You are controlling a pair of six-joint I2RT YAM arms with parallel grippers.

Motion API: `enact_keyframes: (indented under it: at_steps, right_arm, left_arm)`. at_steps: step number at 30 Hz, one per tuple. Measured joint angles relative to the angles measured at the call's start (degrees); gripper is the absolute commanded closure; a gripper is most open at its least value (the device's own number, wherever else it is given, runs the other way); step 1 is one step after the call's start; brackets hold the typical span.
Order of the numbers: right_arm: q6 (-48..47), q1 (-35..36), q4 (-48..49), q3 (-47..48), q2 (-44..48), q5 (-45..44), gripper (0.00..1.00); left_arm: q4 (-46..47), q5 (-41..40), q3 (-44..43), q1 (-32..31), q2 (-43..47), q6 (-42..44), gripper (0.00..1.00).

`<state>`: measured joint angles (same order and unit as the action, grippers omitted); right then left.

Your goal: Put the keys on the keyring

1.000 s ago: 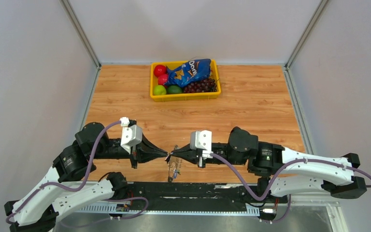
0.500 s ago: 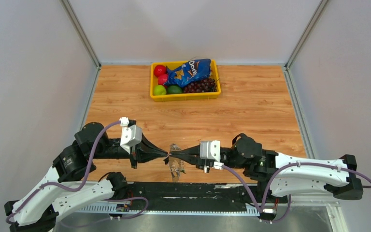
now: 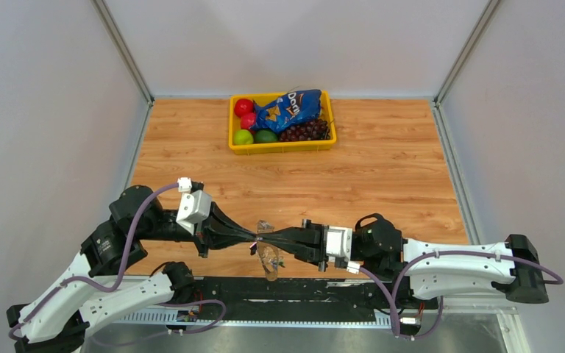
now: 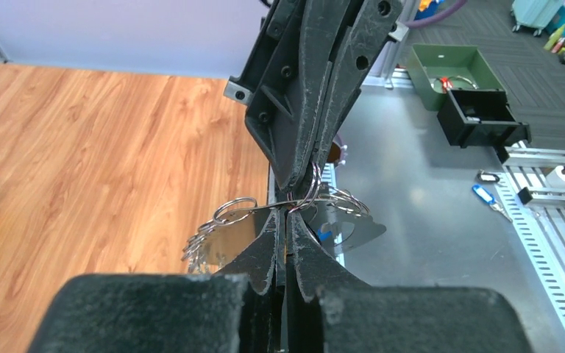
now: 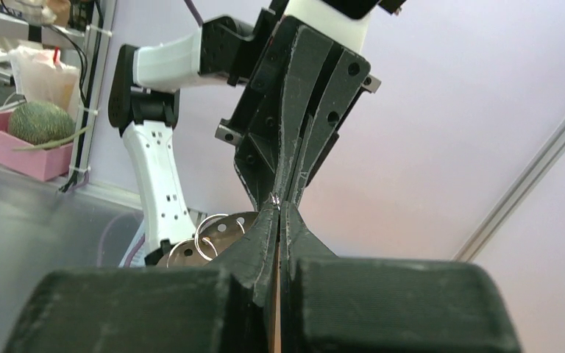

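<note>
My left gripper [image 3: 254, 237] and right gripper [image 3: 263, 237] meet tip to tip above the table's near edge. Both are shut on the thin silvery keyring [image 3: 265, 226] between them. A bunch of small silvery keys [image 3: 268, 257] hangs below the tips. In the left wrist view my left gripper [image 4: 287, 215] pinches the keyring [image 4: 261, 209]. Keys [image 4: 206, 246] fan out to its left, and a small blue piece [image 4: 324, 235] shows to the right. In the right wrist view the right gripper [image 5: 278, 203] is closed, with round holed key heads [image 5: 224, 228] beside it.
A yellow bin [image 3: 279, 145] at the far middle of the wooden table holds a blue chips bag [image 3: 288, 109], grapes and round fruit. Off the table's near edge lie a green bin [image 4: 452, 73], a black box [image 4: 482, 121] and a metal rail.
The right arm's wrist has drawn back to the right and dropped lower while its tips stayed at the keyring. The hanging keys swung slightly. The left arm barely shifted.
</note>
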<state>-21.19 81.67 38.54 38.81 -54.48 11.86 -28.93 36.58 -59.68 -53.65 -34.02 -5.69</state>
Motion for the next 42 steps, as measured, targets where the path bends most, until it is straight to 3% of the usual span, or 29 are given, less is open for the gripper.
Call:
enact_keyframes:
  at_steps: [24,33,39,42]
  right_arm:
    - [1.2,0.0,29.8,-0.6,-9.9,11.0,1.00]
    - [1.2,-0.1,35.9,2.1,-13.4,13.7,1.00]
    - [1.1,-0.1,37.3,2.4,-13.6,13.8,1.00]
    - [1.1,-0.1,36.9,2.4,-13.1,13.4,1.00]
  left_arm:
    - [12.3,9.7,-1.4,-0.3,-1.9,-5.6,1.00]
    - [18.1,12.3,-1.4,-0.3,-4.9,-8.5,1.00]
    - [21.0,13.1,-1.4,-0.3,-5.6,-10.3,0.97]
    - [21.3,12.9,-1.4,-0.3,-5.5,-10.6,0.87]
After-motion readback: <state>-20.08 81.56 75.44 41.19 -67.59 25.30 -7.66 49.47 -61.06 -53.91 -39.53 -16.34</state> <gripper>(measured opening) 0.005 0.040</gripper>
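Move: The keyring is already held between the nearly meeting fingertips. Its hanging metal plate has its middle about 4 cm below the left hand, 1 cm back and 2 cm to its right. From the right hand the plate's middle is also some 4 cm below and 1 cm back, roughly level sideways. The blue key hangs behind the plate, roughly 3 cm back and 4 cm below the left hand, 1 cm to its right. Both closed hands raise the keyring about 7 cm and back, right fingers tipping up some 25 degrees. ##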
